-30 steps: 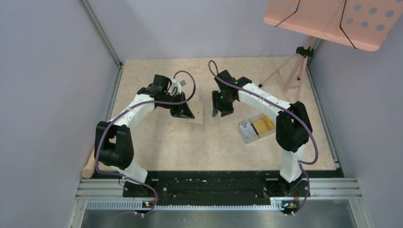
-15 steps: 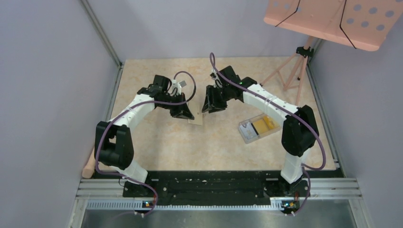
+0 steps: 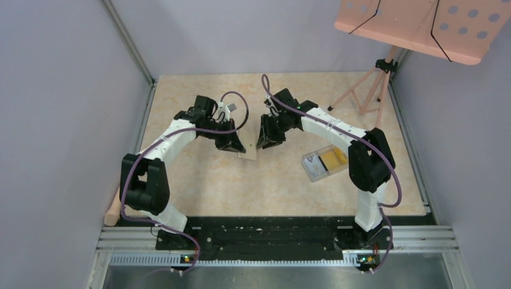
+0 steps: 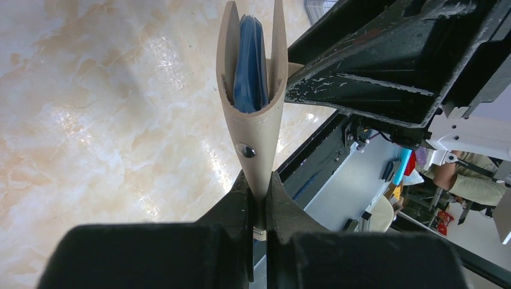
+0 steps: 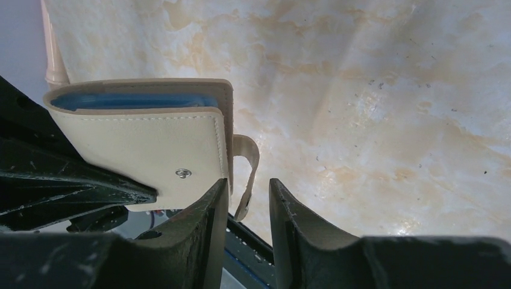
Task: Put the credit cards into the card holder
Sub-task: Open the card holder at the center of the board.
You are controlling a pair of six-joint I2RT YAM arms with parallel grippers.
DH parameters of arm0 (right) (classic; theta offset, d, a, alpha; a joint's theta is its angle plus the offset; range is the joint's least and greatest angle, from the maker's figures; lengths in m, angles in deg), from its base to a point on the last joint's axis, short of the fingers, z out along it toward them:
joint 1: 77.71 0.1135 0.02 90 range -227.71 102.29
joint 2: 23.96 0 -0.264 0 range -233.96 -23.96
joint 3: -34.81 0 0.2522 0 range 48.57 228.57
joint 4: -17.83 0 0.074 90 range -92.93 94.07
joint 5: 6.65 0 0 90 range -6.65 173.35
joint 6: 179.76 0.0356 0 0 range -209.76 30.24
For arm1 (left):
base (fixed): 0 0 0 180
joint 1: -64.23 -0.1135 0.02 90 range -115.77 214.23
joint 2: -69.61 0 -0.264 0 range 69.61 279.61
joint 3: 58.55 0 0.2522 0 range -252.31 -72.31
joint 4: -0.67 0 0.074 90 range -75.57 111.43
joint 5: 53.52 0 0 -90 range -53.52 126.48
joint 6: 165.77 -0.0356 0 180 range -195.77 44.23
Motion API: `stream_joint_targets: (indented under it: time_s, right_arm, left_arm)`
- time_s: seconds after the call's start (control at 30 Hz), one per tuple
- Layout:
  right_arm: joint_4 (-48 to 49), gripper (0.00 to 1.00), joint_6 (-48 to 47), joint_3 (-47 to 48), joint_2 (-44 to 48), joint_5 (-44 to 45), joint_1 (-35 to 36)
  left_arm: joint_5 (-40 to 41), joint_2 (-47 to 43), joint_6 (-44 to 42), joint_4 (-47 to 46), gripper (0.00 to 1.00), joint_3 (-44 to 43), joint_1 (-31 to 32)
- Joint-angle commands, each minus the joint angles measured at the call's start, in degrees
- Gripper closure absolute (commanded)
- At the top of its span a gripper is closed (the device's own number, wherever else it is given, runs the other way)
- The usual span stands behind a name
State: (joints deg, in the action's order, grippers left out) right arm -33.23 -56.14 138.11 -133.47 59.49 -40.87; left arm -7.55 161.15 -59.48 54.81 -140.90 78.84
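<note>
My left gripper (image 4: 258, 180) is shut on the folded edge of the beige card holder (image 4: 252, 120) and holds it on edge above the table, with its blue pockets (image 4: 248, 66) showing in the mouth. In the top view the card holder (image 3: 247, 146) hangs between both grippers. My right gripper (image 5: 248, 189) is open. The holder's snap strap (image 5: 248, 162) hangs loose between its fingers, and the left finger lies against the holder's corner. A golden-yellow credit card (image 3: 332, 159) lies in the clear box.
The clear plastic box (image 3: 313, 168) sits on the table under the right arm's elbow. A pink tripod (image 3: 370, 90) with a perforated board (image 3: 422, 24) stands at the back right. A wooden stick (image 3: 112, 208) lies at the table's left edge.
My right gripper has swung left up to the card holder and its jaws have narrowed around the strap. The left arm and the holder have stayed put.
</note>
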Motion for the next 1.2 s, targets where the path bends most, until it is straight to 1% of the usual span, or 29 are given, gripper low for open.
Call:
stream_joint_targets:
  time_s: [0.0, 0.07, 0.17, 0.3, 0.33, 0.37, 0.43, 0.47, 0.5, 0.57, 0.63, 0.67, 0.8, 0.9, 1.03, 1.1, 1.17]
  right_arm:
    - [1.6, 0.7, -0.3, -0.2, -1.0, -1.4, -0.1]
    - [2.3, 0.8, -0.2, -0.4, -1.1, -1.7, -0.1]
    - [3.1, 0.99, 0.2, -0.4, -1.2, -2.5, -0.1]
    - [3.5, 1.0, -0.3, -0.2, -0.5, -3.0, -0.1]
    - [3.6, 1.0, -0.7, 0.0, 0.0, -3.1, -0.1]
    - [3.6, 1.0, -1.3, 0.3, 0.7, -3.3, -0.2]
    - [3.5, 1.0, -3.1, 1.9, 1.7, -4.0, -0.3]
    - [3.3, 1.0, -4.5, 2.8, 2.3, -4.9, -0.5]
    - [2.9, 1.0, -6.1, 4.0, 2.6, -6.4, -0.6]
    - [1.3, 1.0, -10.1, 6.7, 2.9, -9.9, -0.6]
    - [0.0, 1.0, -12.6, 9.1, 2.8, -13.3, -0.6]
    - [-0.6, 1.0, -13.9, 10.2, 2.8, -14.9, -0.6]
    - [-2.8, 1.0, -17.0, 13.2, 2.7, -19.1, -0.7]
    - [-3.2, 1.0, -17.7, 14.0, 3.3, -20.7, -0.7]
    - [-3.2, 1.0, -18.2, 13.7, 5.0, -21.0, -1.5]
    - [-3.2, 1.0, -18.2, 13.6, 6.0, -21.1, -2.2]
    - [-3.2, 1.0, -18.1, 13.6, 6.5, -21.9, -3.1]
  left_arm:
    - [-1.1, -0.7, -1.3, -0.4, 1.0, -2.6, 0.1]
    - [-1.1, -0.7, -1.3, -0.3, 1.0, -2.6, 0.0]
    - [-1.0, -0.5, -1.4, -0.4, 1.0, -2.7, 0.1]
    - [-0.7, -0.8, -1.2, -0.6, 1.0, -2.6, 0.1]
    - [-0.4, -0.8, -1.3, -0.6, 0.96, -2.6, 0.1]
    - [0.2, -1.2, -1.5, -0.6, 0.82, -2.7, 0.1]
    - [3.1, -2.6, -2.1, -0.9, 0.43, -2.7, 0.0]
    - [4.7, -3.8, -2.4, -1.2, 0.34, -2.7, 0.0]
    - [6.8, -5.5, -2.9, -1.8, 0.28, -2.7, 0.0]
    - [11.1, -8.4, -3.6, -3.2, 0.22, -2.6, -0.1]
    - [14.9, -11.0, -4.5, -5.5, 0.21, -2.2, -0.2]
    - [15.5, -12.0, -5.3, -6.5, 0.21, -2.1, -0.4]
    - [15.6, -15.2, -7.7, -11.6, 0.2, -0.8, -0.9]
    - [15.9, -16.1, -10.8, -12.1, 0.2, -1.2, -1.2]
    - [21.5, -18.5, -11.3, -11.5, 0.2, -0.8, -2.0]
    - [25.8, -19.9, -10.8, -12.3, 0.2, 0.5, -2.1]
    - [27.8, -21.2, -11.1, -13.6, 0.2, 2.2, -2.2]
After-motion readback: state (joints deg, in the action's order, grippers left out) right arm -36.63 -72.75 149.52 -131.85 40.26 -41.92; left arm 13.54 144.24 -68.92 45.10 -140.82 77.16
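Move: My left hand still pinches the card holder above the board; the holder's middle is about 3 cm to its right and 1 cm higher, and the closing strap some 5 cm to its right and 1 cm ahead. The strap stands between my right hand's open fingertips, about 1 cm to the left and 1 cm below. From my right hand the holder's middle is roughly 4 cm left and 1 cm back; the clear card box lies about 24 cm right, 2 cm back and 12 cm below. I shut my right fingers on the strap, almost on the spot, and only then spread my left fingers wide to let go of the holder. My left hand draws off upward about 8 cm, also left and forward, rolling some 35 degrees, while my right lifts the strap about 10 cm, drifting a little left and turning counter-clockwise. ##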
